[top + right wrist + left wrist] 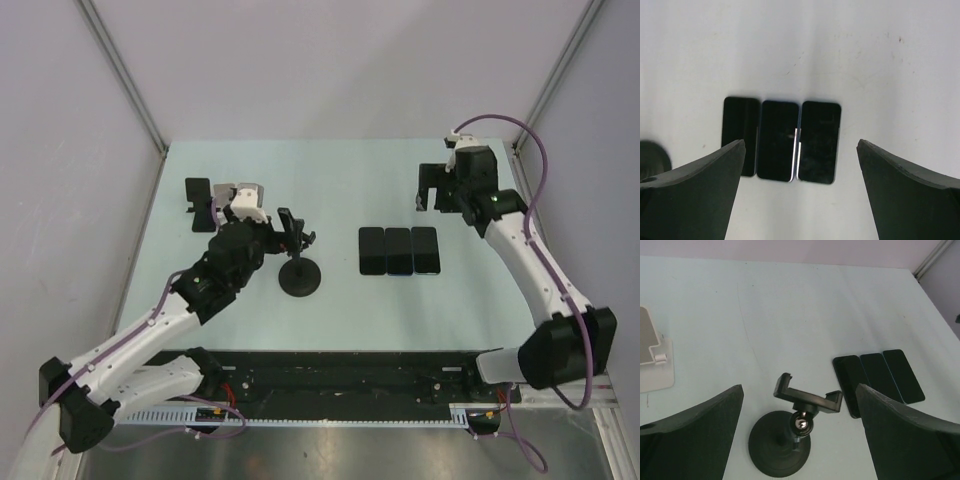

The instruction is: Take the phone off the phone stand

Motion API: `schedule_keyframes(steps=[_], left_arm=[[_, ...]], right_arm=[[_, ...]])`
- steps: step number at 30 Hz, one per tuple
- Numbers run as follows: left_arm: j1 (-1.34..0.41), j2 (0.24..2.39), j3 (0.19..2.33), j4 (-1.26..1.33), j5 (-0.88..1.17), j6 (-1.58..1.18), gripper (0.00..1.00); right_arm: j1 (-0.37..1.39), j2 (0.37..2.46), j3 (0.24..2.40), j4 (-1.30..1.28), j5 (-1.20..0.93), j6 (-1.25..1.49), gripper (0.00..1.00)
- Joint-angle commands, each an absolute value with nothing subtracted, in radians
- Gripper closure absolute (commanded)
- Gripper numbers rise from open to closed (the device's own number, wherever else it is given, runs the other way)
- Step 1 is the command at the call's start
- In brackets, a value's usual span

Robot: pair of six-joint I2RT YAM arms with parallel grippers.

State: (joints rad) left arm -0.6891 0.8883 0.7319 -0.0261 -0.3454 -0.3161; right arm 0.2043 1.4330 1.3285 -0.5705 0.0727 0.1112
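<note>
The black phone stand (300, 277) stands mid-table on a round base. Its clamp (808, 399) is empty. Three black phones (399, 250) lie flat side by side on the table to the right of it, apart from the stand. My left arm (235, 255) hovers just left of the stand. The left gripper (799, 385) is open, and the stand shows below and between its fingers, untouched. My right arm (478, 172) is raised at the back right. The right gripper (801, 141) is open high above the phones (780, 141), holding nothing.
A small black bracket-like stand (197, 200) sits at the back left. A white holder (655, 365) lies left of the phone stand. The right gripper's black fingers show by the right wrist. A black rail (350, 370) runs along the near edge, and frame posts rise at the back corners.
</note>
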Motion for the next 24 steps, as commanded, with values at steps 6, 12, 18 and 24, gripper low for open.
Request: schedule_keyframes(steps=[6,12,18,24], left_arm=[[-0.762,1.1,0.988,-0.353,-0.567,-0.638,0.0],[-0.762,1.18,1.017,-0.408,-0.574,-0.698,0.05],[-0.761,1.246,1.045,-0.422,-0.535,-0.698,0.24],[-0.744,1.285,1.083,-0.422,-0.463,-0.629,0.55]], right_arm=[[0.285,1.062,1.117,-0.574,-0.029,0.161,0.0],[0.314,0.884,1.017,-0.606,-0.058,0.164,0.0],[0.365,0.798,0.965,-0.61,-0.02,0.141,0.0],[0.385,0.761,0.954,-0.626,-0.009,0.126,0.0]])
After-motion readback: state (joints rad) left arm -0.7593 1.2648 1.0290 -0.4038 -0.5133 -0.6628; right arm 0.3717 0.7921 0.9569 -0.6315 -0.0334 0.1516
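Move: The black phone stand's empty head lies just beyond the left fingertips, about 3 cm ahead of that hand, 3 cm to its right and some 8 cm below. From the same hand, the nearest of the three flat phones is about 8 cm ahead, 22 cm right and 24 cm down; the white stand is about 20 cm ahead, 18 cm left and 20 cm down. From the right hand, the stand head is some 10 cm back, 32 cm left and 7 cm below, and the end phone about 3 cm back, 2 cm right and 21 cm down. The left hand first slips a couple of centimetres right, then sinks to end about 6 cm lower over the black stand's head, fingertips tipping down some 20 degrees and swinging slightly counter-clockwise, and as the sinking stops its wide-open fingers draw in to about half on either side of the head, any touch not being certain. Meanwhile the empty right hand keeps withdrawing, back about 15 cm high above the laid-down end phone, fingers still wide open, turning a little counter-clockwise and tipping up slightly. ##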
